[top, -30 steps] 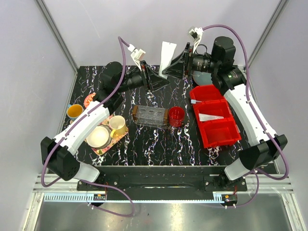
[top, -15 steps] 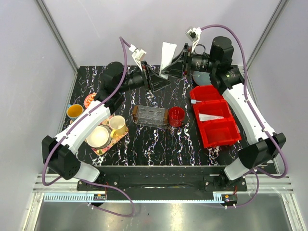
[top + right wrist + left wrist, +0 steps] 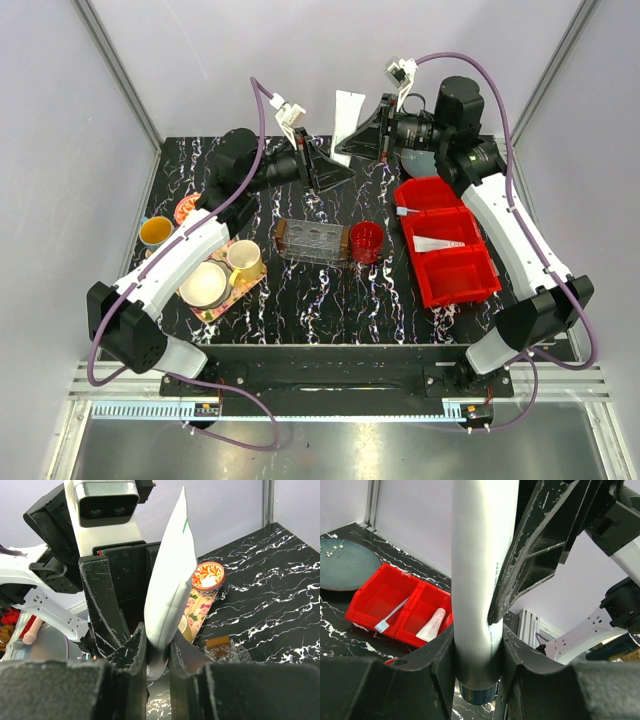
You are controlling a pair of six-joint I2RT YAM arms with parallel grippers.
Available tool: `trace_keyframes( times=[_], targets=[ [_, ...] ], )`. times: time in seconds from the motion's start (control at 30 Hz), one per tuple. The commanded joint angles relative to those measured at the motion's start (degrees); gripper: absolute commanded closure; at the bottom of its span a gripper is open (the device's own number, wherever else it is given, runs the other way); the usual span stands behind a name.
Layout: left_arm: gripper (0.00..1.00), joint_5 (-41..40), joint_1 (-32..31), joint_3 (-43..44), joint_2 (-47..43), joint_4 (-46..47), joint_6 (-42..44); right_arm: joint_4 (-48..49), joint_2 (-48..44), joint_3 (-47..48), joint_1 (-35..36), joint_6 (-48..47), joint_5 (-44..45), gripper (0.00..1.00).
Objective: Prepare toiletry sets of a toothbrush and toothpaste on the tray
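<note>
A white toothpaste tube stands upright in the air over the back of the table, crimped end up. My left gripper is shut on its lower part, near the cap. My right gripper is shut on the same tube, and one of its fingers shows in the left wrist view. A second tube and the pale toothbrush lie in the red compartment bin. The clear tray with brown ends sits mid-table, holding neither.
A red cup stands right beside the clear tray. A flowery tray with a yellow mug and a bowl is at the left, with a yellow cup and a small orange dish. A grey plate lies at the back right.
The right gripper and the tube have hardly shifted. The left gripper has barely moved. The left keeps its hold, and the right has just closed on the tube.
</note>
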Motion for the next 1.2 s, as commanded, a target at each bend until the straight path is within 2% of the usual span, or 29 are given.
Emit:
trace_keyframes(
  times=[0.0, 0.13, 0.2, 0.23, 0.37, 0.6, 0.67, 0.87, 1.17],
  targets=[
    [0.69, 0.16, 0.46, 2.20, -2.16, 0.56, 3.72, -3.48, -1.29, 1.99, 1.05, -3.88, -0.37, 0.87],
    [0.45, 2.18, 1.96, 1.50, -4.36, -1.29, 7.15, -7.62, -1.91, 3.66, 1.05, -7.30, 1.21, 0.91],
    [0.38, 3.06, 3.10, 1.67, -5.24, -3.92, 10.39, -10.77, -1.91, 4.89, 0.96, -9.76, 1.74, 0.92],
    [0.31, 3.76, 3.62, 1.94, -6.03, -5.15, 11.63, -12.01, -1.91, 5.24, 0.96, -10.64, 2.00, 0.93],
    [0.20, 6.49, 6.52, 5.09, -7.09, -12.95, 18.04, -17.02, -2.08, 6.04, 1.05, -17.48, 2.79, 0.94],
    [0.15, 12.55, 8.02, 16.95, -4.02, -29.66, 33.15, -27.03, -1.73, 5.60, 1.75, -26.90, -0.72, 0.95],
    [0.15, 13.96, 8.02, 20.98, -2.61, -34.13, 34.84, -29.68, -1.73, 5.60, 3.32, -30.84, 0.58, 0.94],
    [0.14, 15.90, 8.02, 27.50, 2.13, -40.83, 39.85, -32.15, -3.49, 3.32, 5.53, -34.90, 1.91, 0.95],
    [0.14, 19.94, 8.02, 28.04, 3.46, -44.97, 45.22, -34.00, -3.67, 2.00, 7.90, -37.63, 3.23, 0.95]
  ],
)
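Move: Both hands still grip the upright toothpaste tube, cap end down. From the right hand the red cup lies about 38 cm below, some 4 cm to the right and 3 cm back. The clear rack stands about 12 cm to the left of the cup, level with it, and the red bin's middle about 16 cm to the cup's right. From the left hand the cup is roughly 8 cm right, 1 cm back and 34 cm below. The left hand opens wide, lets go of the tube and draws off about 6 cm to the left, rising about as far beside the tube before sinking most of the way back while its wrist turns some 30 degrees. The right hand keeps the tube pinched and takes it about 8 cm down and, mostly later on, some 5 cm back towards the red cup, its fingers tipping down about 20 degrees. ##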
